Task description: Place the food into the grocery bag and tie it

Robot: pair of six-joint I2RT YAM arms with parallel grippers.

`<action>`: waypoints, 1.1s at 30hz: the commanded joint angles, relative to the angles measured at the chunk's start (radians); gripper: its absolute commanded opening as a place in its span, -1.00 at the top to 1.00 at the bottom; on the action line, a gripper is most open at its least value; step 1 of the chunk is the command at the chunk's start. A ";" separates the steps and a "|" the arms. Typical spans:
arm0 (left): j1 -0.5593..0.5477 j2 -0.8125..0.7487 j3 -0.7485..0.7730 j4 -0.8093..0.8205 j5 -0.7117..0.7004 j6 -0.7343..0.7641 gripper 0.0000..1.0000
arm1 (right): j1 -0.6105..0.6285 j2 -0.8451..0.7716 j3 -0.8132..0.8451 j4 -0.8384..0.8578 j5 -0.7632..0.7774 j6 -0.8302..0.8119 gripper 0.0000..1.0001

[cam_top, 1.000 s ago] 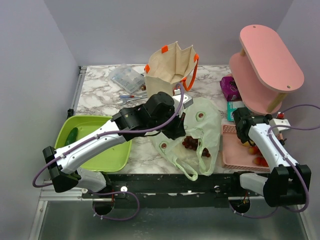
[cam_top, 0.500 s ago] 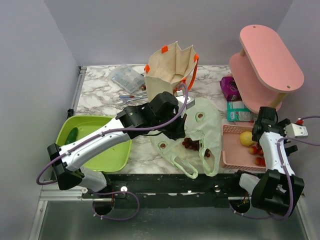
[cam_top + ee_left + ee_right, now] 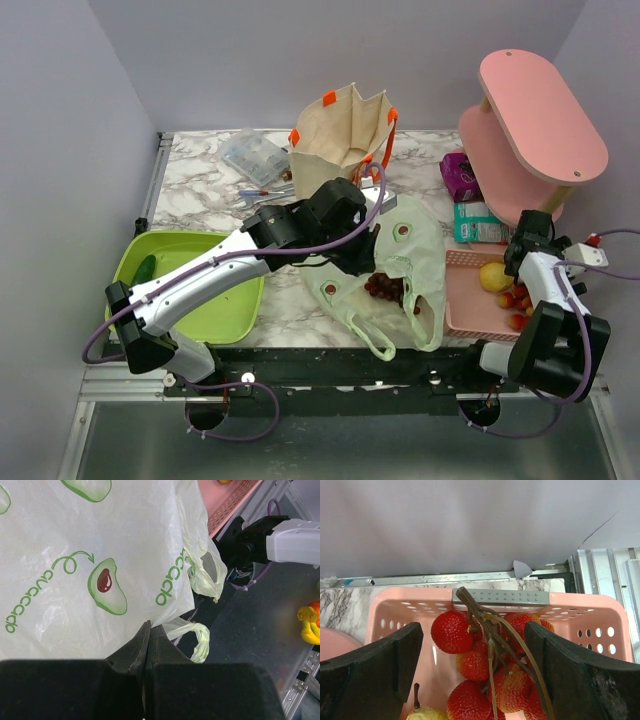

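The light green grocery bag [image 3: 415,250] with avocado prints lies crumpled at mid table, dark red grapes [image 3: 385,287] showing in its mouth. My left gripper [image 3: 366,262] is shut on the bag's thin edge. In the left wrist view its tips [image 3: 148,630] pinch the film of the bag [image 3: 100,555], and a handle loop [image 3: 200,642] hangs beside them. My right gripper [image 3: 518,272] hovers over the pink basket [image 3: 465,312]. Its fingers [image 3: 385,665] stand open on either side of a stemmed bunch of red lychees [image 3: 490,665]. A yellow fruit [image 3: 492,276] lies beside the bunch.
A beige tote with orange handles [image 3: 345,130] stands at the back. A pink two-tier shelf [image 3: 535,120] fills the back right, with purple [image 3: 460,175] and teal [image 3: 475,222] packets below it. A green tray [image 3: 190,295] sits at the left. A clear box [image 3: 255,155] lies behind it.
My right arm swung back to the right and now points its gripper down over the basket's lychees, its fingers narrowing slightly. The left gripper drifted slightly right, still holding the bag edge.
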 commanded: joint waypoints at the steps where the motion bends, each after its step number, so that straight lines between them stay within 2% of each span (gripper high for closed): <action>1: -0.004 0.022 0.034 -0.027 0.012 0.001 1.00 | -0.017 0.000 -0.034 0.038 -0.027 0.058 -0.67; 3: -0.004 0.031 0.041 -0.033 0.010 0.004 1.00 | -0.020 0.007 -0.049 0.046 -0.036 0.067 -0.43; 5: -0.004 0.038 0.049 -0.039 0.006 0.008 1.00 | -0.021 0.011 -0.057 0.046 -0.033 0.077 -0.04; 6: -0.004 0.042 0.053 -0.043 0.004 0.009 1.00 | -0.022 0.011 -0.058 0.046 -0.026 0.077 0.26; 8: -0.003 0.047 0.060 -0.049 0.001 0.012 1.00 | -0.022 0.010 -0.053 0.040 -0.020 0.074 0.62; 11: -0.003 0.045 0.067 -0.051 -0.001 0.012 1.00 | -0.022 0.004 -0.028 0.017 -0.019 0.070 0.98; 15: -0.004 0.035 0.060 -0.037 -0.005 0.004 1.00 | -0.022 -0.044 0.005 -0.030 -0.053 0.076 0.99; 27: -0.004 -0.017 -0.008 0.042 0.008 -0.025 1.00 | -0.022 -0.319 0.099 -0.072 -0.190 -0.043 0.98; 33: -0.004 -0.026 -0.033 0.074 0.016 -0.032 1.00 | -0.021 -0.356 0.169 -0.144 -0.208 -0.066 0.99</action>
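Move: The strawberry bunch is right at the right gripper: its stem stands between the open fingers, the berries hang some 4 cm to the left and 6 cm below. The pear lies about 14 cm left and 2 cm ahead, and the teal packet roughly 19 cm left and 13 cm ahead, both some 7 cm lower. From the left gripper, high on the bag, the bunch is about 38 cm right, 2 cm ahead and 20 cm down. Shut the right gripper on the strawberries' stem while easing down the last 1 to 2 cm, then draw the bunch up by about 11 cm, drifting slightly forward and left. On the way up, roll the hand some 20 degrees so its forward side rises. Keep the left gripper closed on the bag, holding almost still. ##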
